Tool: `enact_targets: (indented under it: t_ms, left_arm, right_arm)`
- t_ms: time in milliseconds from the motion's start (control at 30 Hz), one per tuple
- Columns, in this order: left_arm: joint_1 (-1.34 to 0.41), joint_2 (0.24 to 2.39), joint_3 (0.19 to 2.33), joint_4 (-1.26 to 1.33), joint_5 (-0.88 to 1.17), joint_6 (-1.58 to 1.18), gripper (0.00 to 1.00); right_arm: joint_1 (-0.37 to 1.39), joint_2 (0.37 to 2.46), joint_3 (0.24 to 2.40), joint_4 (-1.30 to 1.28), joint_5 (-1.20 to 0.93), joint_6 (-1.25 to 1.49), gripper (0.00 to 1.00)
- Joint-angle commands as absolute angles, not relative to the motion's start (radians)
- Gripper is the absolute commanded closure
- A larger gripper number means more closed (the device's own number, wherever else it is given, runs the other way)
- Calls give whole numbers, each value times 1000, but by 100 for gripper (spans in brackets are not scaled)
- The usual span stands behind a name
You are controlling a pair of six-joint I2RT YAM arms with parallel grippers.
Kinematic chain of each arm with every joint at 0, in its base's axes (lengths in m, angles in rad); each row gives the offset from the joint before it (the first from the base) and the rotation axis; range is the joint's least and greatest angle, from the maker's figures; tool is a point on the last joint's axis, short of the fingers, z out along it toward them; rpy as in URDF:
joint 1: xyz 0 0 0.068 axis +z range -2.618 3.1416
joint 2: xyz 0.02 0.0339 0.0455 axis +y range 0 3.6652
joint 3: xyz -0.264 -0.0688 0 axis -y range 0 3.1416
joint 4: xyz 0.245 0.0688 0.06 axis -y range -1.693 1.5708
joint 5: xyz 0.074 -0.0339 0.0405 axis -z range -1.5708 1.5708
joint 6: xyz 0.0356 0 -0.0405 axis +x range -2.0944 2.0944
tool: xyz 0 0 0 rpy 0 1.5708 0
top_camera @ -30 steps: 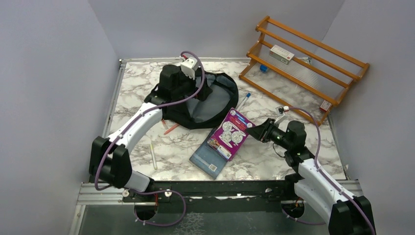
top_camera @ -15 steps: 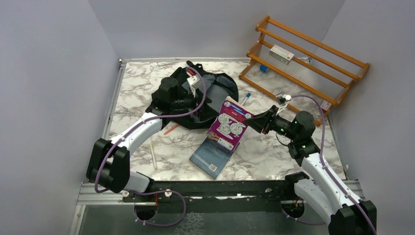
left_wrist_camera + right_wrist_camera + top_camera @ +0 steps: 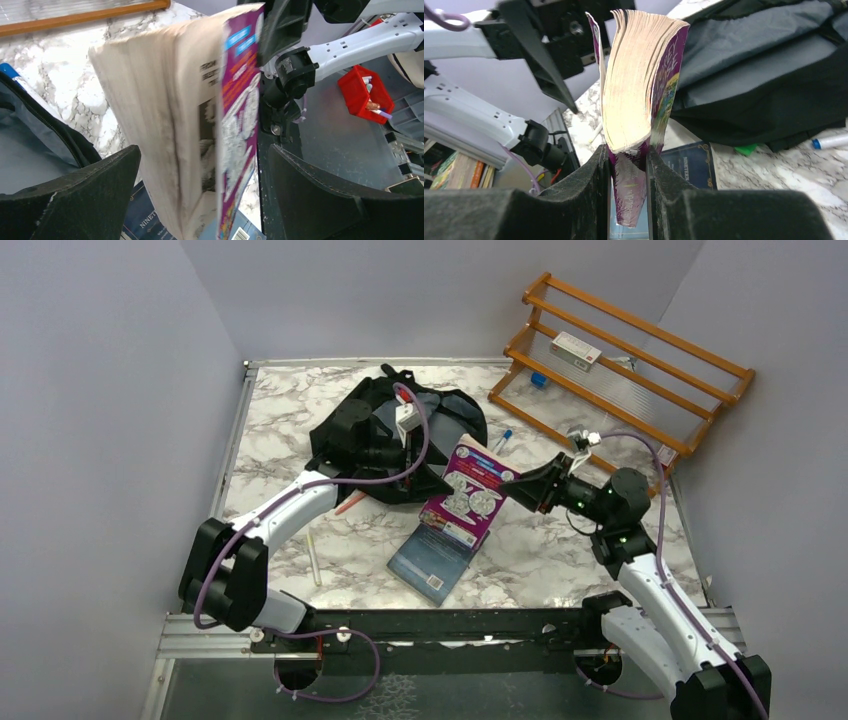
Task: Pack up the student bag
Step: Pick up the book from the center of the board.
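Note:
The student bag (image 3: 455,420) lies black and rumpled at the back middle of the table, its grey lining (image 3: 764,55) showing. My right gripper (image 3: 512,487) is shut on the right edge of a thick purple paperback (image 3: 470,490) and holds it upright just right of the bag; its fingers (image 3: 591,195) pinch the cover and pages. My left gripper (image 3: 432,478) stands open over the bag's near edge. The paperback (image 3: 220,110) stands between and beyond its wide-apart fingers (image 3: 80,200), not touching them.
A dark blue book (image 3: 430,562) lies flat under the paperback. A blue-capped pen (image 3: 501,440), a red pen (image 3: 350,504) and a white pen (image 3: 313,558) lie on the marble. A wooden rack (image 3: 620,370) stands at the back right.
My right gripper has raised the purple paperback off the blue book and tilted it upright toward the bag. My left gripper has swung right, off the bag's top, to face the book.

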State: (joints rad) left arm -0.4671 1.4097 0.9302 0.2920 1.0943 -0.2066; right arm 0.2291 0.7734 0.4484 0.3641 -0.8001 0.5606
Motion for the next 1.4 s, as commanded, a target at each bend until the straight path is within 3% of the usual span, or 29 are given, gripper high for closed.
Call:
enact_targets:
  t_ms: [0,200,467,600,800,900,967,1133,1367]
  left_arm:
    - [-481,1443,950,324,1136,-219,1]
    - [-517,1466,961,323,1148,-232,8]
    - [-531,1474,976,322,1216,-287,39]
    - [-531,1474,988,323,1232,-306,67]
    - [-531,1480,1007,324,1227,-326,97]
    - [-531,1478,1012,324,1214,-330,100]
    - [-531,1475,1015,319,1200,-324,100]
    - [-529,1465,1054,200,1169,-215,100]
    - [-529,1459,1179,-161,1129,72,100]
  right_arm:
    - [232,747,512,578,-888,650,99]
    - [232,757,502,711,-903,754,99]
    - [232,764,510,667,-845,723,99]
    - [232,753,540,560,-810,648,99]
    - [232,720,597,332,-726,484,99]
    - [232,705,630,208,-673,391,99]
    - [232,703,661,116,-652,337,86]
    - [232,729,792,-108,-599,212,40]
    - [232,837,1032,-346,-718,53,20]
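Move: The purple book, already held up in the right hand by its right-hand edge, has its middle about 4 cm to the right of the open left hand, 4 cm back and 3 cm lower. From the right hand its middle lies some 8 cm to the left, 2 cm back and slightly below. Some 20 cm below the left hand lie the blue book, about 11 cm back, and the bag, roughly 13 cm ahead and 8 cm left. The purple book changes hands in the air: its near page edge is taken by the left gripper, which eases back about 3 cm and a little right, closes, then keeps its pinch. The right hand, still pinching, first rises about 5 cm, then opens, comes free of the book and lifts another 5 cm, drawing slightly right and forward as its fingers tip up. ##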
